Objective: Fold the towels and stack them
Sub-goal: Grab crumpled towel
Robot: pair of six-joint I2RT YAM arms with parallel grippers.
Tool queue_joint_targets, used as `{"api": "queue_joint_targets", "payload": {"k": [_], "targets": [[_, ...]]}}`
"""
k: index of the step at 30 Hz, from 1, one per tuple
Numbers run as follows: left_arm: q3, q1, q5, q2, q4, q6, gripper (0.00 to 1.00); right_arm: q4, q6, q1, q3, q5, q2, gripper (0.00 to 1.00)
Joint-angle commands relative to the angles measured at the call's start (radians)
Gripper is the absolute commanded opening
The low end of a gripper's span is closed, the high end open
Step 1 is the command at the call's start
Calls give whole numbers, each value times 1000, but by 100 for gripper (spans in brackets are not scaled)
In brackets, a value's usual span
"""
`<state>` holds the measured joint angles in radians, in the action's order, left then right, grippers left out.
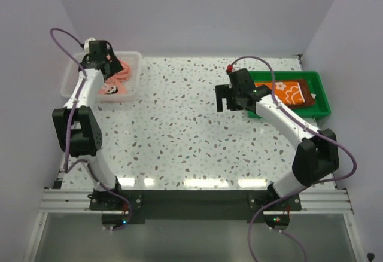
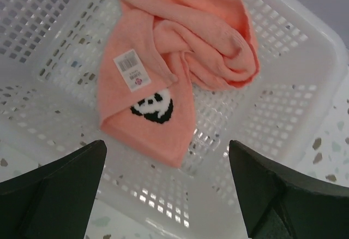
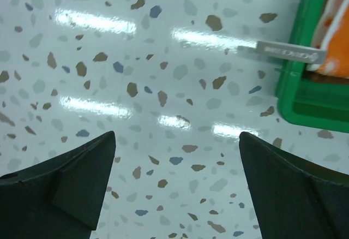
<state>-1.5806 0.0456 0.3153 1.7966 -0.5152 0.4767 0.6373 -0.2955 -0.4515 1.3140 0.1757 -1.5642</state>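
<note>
A crumpled salmon pink towel with a white tag and a small black-and-white motif lies in the white mesh basket. My left gripper hovers just above it, open and holding nothing. From above, that towel shows beside the left gripper. An orange towel with white flowers lies folded in the green tray, with a dark brown edge showing under it. My right gripper hangs open over bare table just left of the tray, with nothing between its fingers.
The basket sits at the table's far left corner and the tray at the far right. In the right wrist view the tray's green wall is close on the right, with a grey fabric label hanging over its rim. White walls enclose the table.
</note>
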Motion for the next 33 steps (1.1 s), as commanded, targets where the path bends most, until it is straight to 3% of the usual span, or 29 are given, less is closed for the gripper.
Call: {"api": "queue_joint_targets", "payload": {"k": [1, 9, 16, 19, 20, 22, 23, 25, 26, 33], "targets": [[-129, 80, -39, 142, 27, 79, 100, -136, -11, -13, -62, -168, 75, 99], [-196, 128, 16, 331, 106, 56, 95, -157, 15, -38, -128, -304, 93, 99], [-268, 128, 13, 500, 24, 39, 89, -145, 15, -39, -147, -350, 93, 99], [-275, 128, -5, 535, -2, 31, 71, -146, 6, -41, -154, -367, 93, 99], [-277, 128, -15, 543, -11, 30, 54, -148, 2, -41, -157, -369, 96, 99], [-282, 128, -24, 553, -19, 28, 36, -145, -1, -41, -159, -367, 101, 99], [-282, 128, -31, 553, -17, 27, 18, -139, 2, -41, -160, -366, 104, 99], [-288, 128, -50, 540, -9, 17, 4, -133, 6, -41, -162, -351, 116, 99], [-292, 126, -59, 532, -8, 7, 0, -125, 10, -41, -163, -346, 122, 99], [-346, 103, -139, 295, -17, -1, 0, -93, 41, -41, -162, -285, 173, 99]]}}
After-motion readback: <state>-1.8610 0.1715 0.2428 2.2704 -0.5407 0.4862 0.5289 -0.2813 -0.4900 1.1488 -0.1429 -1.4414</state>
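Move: The crumpled coral towel lies in the white bin below my left hand; its middle is about 9 cm ahead, 5 cm to the left and 17 cm down. Its white tag is some 5 cm ahead and 7 cm left, the panda patch roughly 3 cm ahead and 4 cm left. The bin's middle sits around 8 cm ahead and 10 cm left. From my right hand the towel is about 47 cm to the left and 20 cm farther out. I drop my left hand about 16 cm into the bin, first swinging some 7 cm left and 5 cm forward over the towel's tag side while tipping the fingers further down. There I shut the wide-open fingers, pinching the cloth at the tag, and rise a couple of centimetres, easing back right. My empty, open right hand drifts about 5 cm back and left, away from the green tray, turning some 15 degrees counter-clockwise. ##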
